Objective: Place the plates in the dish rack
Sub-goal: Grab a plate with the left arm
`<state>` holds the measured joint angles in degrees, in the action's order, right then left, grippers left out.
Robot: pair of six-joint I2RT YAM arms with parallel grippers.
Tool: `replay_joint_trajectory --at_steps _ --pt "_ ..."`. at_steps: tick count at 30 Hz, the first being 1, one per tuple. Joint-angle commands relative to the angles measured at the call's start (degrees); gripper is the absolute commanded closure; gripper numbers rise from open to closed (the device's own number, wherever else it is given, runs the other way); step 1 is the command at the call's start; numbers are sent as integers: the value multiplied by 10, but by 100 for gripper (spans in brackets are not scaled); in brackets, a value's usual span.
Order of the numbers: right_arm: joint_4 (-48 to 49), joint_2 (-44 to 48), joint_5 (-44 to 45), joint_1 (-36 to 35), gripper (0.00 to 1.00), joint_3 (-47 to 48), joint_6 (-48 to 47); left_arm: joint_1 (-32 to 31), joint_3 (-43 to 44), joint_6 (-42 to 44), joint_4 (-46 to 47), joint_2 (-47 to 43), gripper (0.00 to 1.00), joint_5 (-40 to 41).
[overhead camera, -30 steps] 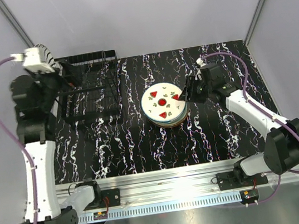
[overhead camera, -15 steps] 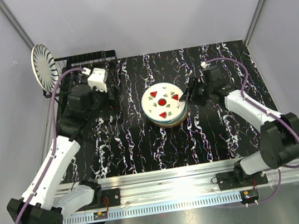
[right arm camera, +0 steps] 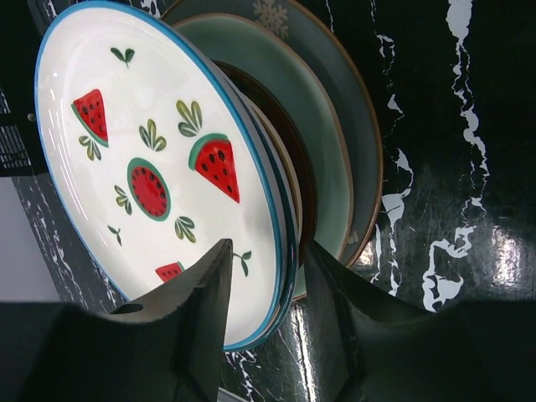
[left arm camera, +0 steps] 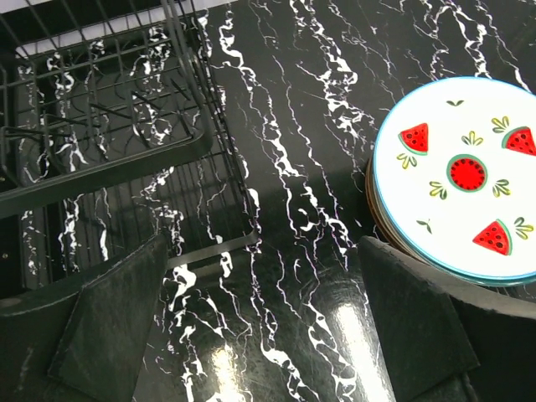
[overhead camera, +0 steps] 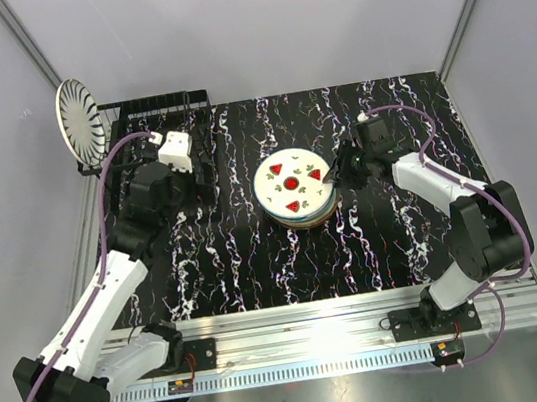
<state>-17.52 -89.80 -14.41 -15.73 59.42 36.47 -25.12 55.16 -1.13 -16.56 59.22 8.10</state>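
Observation:
A black-and-white striped plate [overhead camera: 77,118] stands upright at the left end of the black wire dish rack [overhead camera: 170,109] [left arm camera: 109,126]. The other plates lie in a stack at mid-table, topped by a white watermelon plate [overhead camera: 291,179] [left arm camera: 461,176] [right arm camera: 151,167] with a blue rim. Under it show a pale green plate [right arm camera: 311,117] and a darker one. My right gripper [overhead camera: 331,177] [right arm camera: 266,260] is open at the stack's right edge, one finger over the top plate's face and the other beneath its rim. My left gripper [overhead camera: 206,175] [left arm camera: 264,251] hangs wide open and empty between rack and stack.
The table [overhead camera: 256,253] is black with white marbling. Grey walls close in at the back and both sides. An aluminium rail [overhead camera: 307,322] carrying the arm bases runs along the near edge.
My left arm let go of the striped plate, which now stands in the rack, and swung down right over the rack. My right gripper slid onto the stack's rim, its jaws narrowing.

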Motion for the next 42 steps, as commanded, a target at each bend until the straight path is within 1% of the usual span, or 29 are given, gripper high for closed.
replay_joint_trajectory --at_steps 1,2,3,9,14,16,19,23,28,30,32,34,37,42 --pt "-17 0 30 2 55 30 8 -5 11 1 31 -10 1 31" --pt "-19 1 31 2 56 30 6 -6 11 1 30 -10 1 32" --pt "-21 1 31 1 59 30 6 -8 10 2 29 -10 1 33" --pt "-18 1 26 2 63 23 4 -13 14 6 22 -8 1 46" --pt "-18 0 28 2 76 22 4 -16 14 8 19 -6 1 48" --pt "-21 2 31 2 78 24 3 -17 14 8 17 -6 1 54" --pt "-31 4 35 1 87 27 -2 -18 16 8 14 -5 1 57" --pt "-46 5 40 2 90 35 -7 -19 17 8 11 -4 1 56" --pt "-74 11 58 1 89 48 -20 -20 19 8 8 -2 1 57" --pt "-82 14 62 2 85 55 -24 -21 19 8 7 -2 1 57" --pt "-100 13 73 2 84 61 -28 -22 21 7 5 0 1 56" --pt "-117 3 76 1 85 69 -35 -21 22 8 1 2 1 55" --pt "-122 -5 73 2 91 68 -40 -22 24 8 0 6 1 54" --pt "-128 -6 72 1 91 69 -46 -23 24 8 -3 9 1 54"
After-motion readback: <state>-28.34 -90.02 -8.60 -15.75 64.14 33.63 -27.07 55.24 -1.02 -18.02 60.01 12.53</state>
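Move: The watermelon plate tops the stack; its middle lies about 9 cm left of the right hand and level with it fore and aft, at roughly its height, its rim already between the open fingers. The lower plates sit right under it, some 4 cm below the hand. The dish rack is some 42 cm left and 10 cm farther out. From the left hand, the watermelon plate is about 20 cm right, 3 cm ahead and 15 cm below. The right hand closes its straddling fingers on the watermelon plate's rim and draws it about 2 cm right. ##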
